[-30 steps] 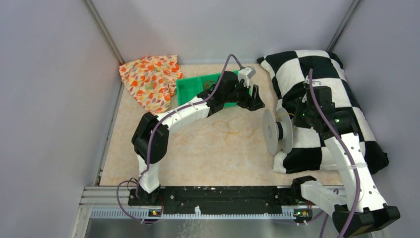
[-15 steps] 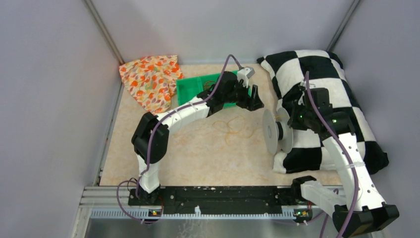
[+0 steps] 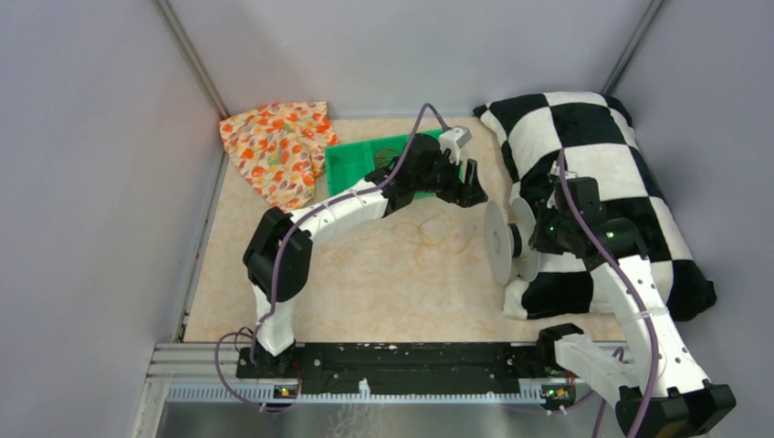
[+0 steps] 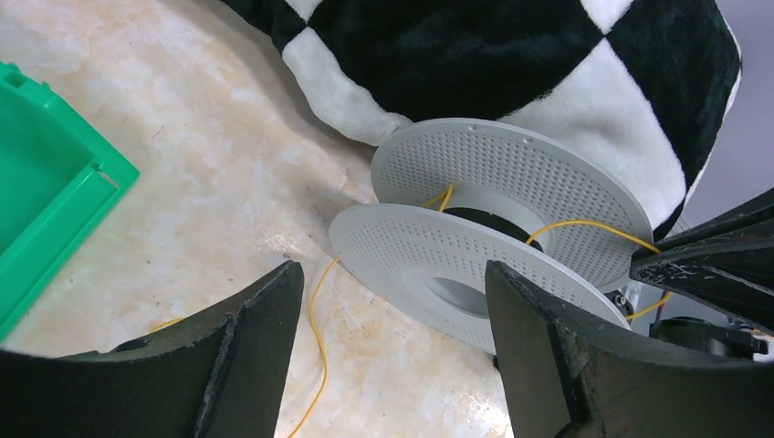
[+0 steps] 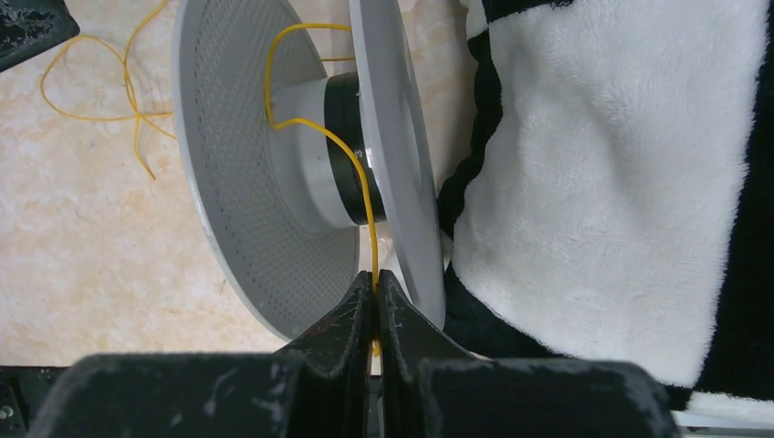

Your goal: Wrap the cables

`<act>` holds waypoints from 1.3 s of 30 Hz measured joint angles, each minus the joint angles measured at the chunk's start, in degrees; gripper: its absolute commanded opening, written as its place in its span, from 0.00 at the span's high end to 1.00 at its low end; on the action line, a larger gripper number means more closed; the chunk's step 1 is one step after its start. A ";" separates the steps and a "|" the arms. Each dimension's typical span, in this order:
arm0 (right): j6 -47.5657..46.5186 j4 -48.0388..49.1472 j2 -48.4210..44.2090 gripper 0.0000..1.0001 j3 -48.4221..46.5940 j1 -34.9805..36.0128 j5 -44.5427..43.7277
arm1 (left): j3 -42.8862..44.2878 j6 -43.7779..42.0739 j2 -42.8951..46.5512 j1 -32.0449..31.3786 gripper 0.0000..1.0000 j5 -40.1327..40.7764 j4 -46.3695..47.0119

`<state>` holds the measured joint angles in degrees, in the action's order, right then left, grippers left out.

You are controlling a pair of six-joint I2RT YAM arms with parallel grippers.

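The cable, a thin yellow wire, lies in loose loops on the table just left of the grey perforated spool. The spool stands on edge against the pillow. One strand runs round the spool's hub and down between its two discs. There my right gripper is shut on the strand, pinching it at the fingertips. My left gripper hovers open above the table behind the loops, holding nothing. From its wrist, the spool shows past its wide-apart fingers, with a strand of wire on the table below.
A black-and-white checkered pillow fills the right side, touching the spool. A green tray sits at the back under the left arm, and a floral orange cloth lies in the back left corner. Grey walls enclose the table.
My right gripper has moved toward the near side along the spool's rim, still shut on the wire. The left arm has barely moved and stays open.
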<state>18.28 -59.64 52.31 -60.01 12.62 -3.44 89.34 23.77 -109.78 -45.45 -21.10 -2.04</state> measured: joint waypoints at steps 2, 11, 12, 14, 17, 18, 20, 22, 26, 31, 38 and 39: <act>0.39 -0.09 -0.07 0.84 0.04 0.00 -0.13 | 0.00 0.09 0.00 -0.07 0.21 0.00 -0.04; 1.75 -0.35 -0.81 0.67 1.81 0.02 0.61 | 0.00 0.13 0.00 -0.15 0.20 -0.04 -0.20; 1.84 -0.48 -0.81 0.66 1.81 0.02 0.76 | 0.00 0.13 0.00 -0.15 0.20 -0.04 -0.20; 1.86 -1.33 -0.79 0.64 1.38 0.02 0.94 | -0.17 0.13 0.00 -0.17 0.20 -0.02 -0.20; 1.66 -3.63 -0.52 0.60 -1.99 0.02 0.90 | -0.59 0.09 0.00 -0.20 0.20 -0.02 -0.28; 1.33 -4.15 -0.46 0.57 -3.74 0.02 0.66 | -0.59 0.09 0.00 -0.22 0.20 -0.04 -0.48; 0.79 -4.90 -0.42 0.50 -6.71 0.02 -0.24 | -0.59 0.09 0.00 -0.20 0.20 -0.04 -0.72; -0.24 -5.55 -0.42 0.41 -9.68 0.02 -1.86 | -0.59 0.09 0.00 -0.20 0.20 -0.04 -0.81; -1.84 -6.16 -0.17 0.31 -11.26 0.02 -4.00 | -0.59 0.09 0.00 -0.24 0.20 -0.07 -1.25; -2.27 -5.40 2.51 0.30 -9.73 0.02 -4.50 | -0.59 0.07 1.03 -0.81 0.20 0.96 -3.67; -2.27 -2.60 6.32 0.38 -3.96 0.02 -3.50 | -0.61 0.59 7.28 -4.02 0.20 8.44 -9.03; -2.27 -1.79 6.73 0.42 -3.69 0.02 -3.19 | -0.66 0.81 8.11 -4.55 0.20 9.05 -9.20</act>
<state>16.01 -61.43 59.05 -63.70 12.64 -6.63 88.68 24.58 -101.67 -50.00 -12.05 -11.25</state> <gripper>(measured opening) 0.665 0.800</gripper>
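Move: The right hand still has the yellow cable pinched in its shut fingers over the near side of the spool; the spool's hub lies about 6 cm ahead, 4 cm left and 8 cm below. The checkered cushion's middle is roughly 14 cm ahead and 17 cm right of that hand, and the loose cable on the table about 10 cm ahead and 23 cm left. From the left hand the hub is some 5 cm back, 9 cm right and 10 cm down. The right hand opens its fingers to about two thirds and lets go of the yellow cable at the spool's near side, easing back about a centimetre, then lifts some 6 cm and comes down again as far, slightly forward and right, to finish with its open fingers about the near edge of the right flange. The left hand keeps its fingers open beside the left flange and only late draws back and up, 3 to 4 cm each way. ##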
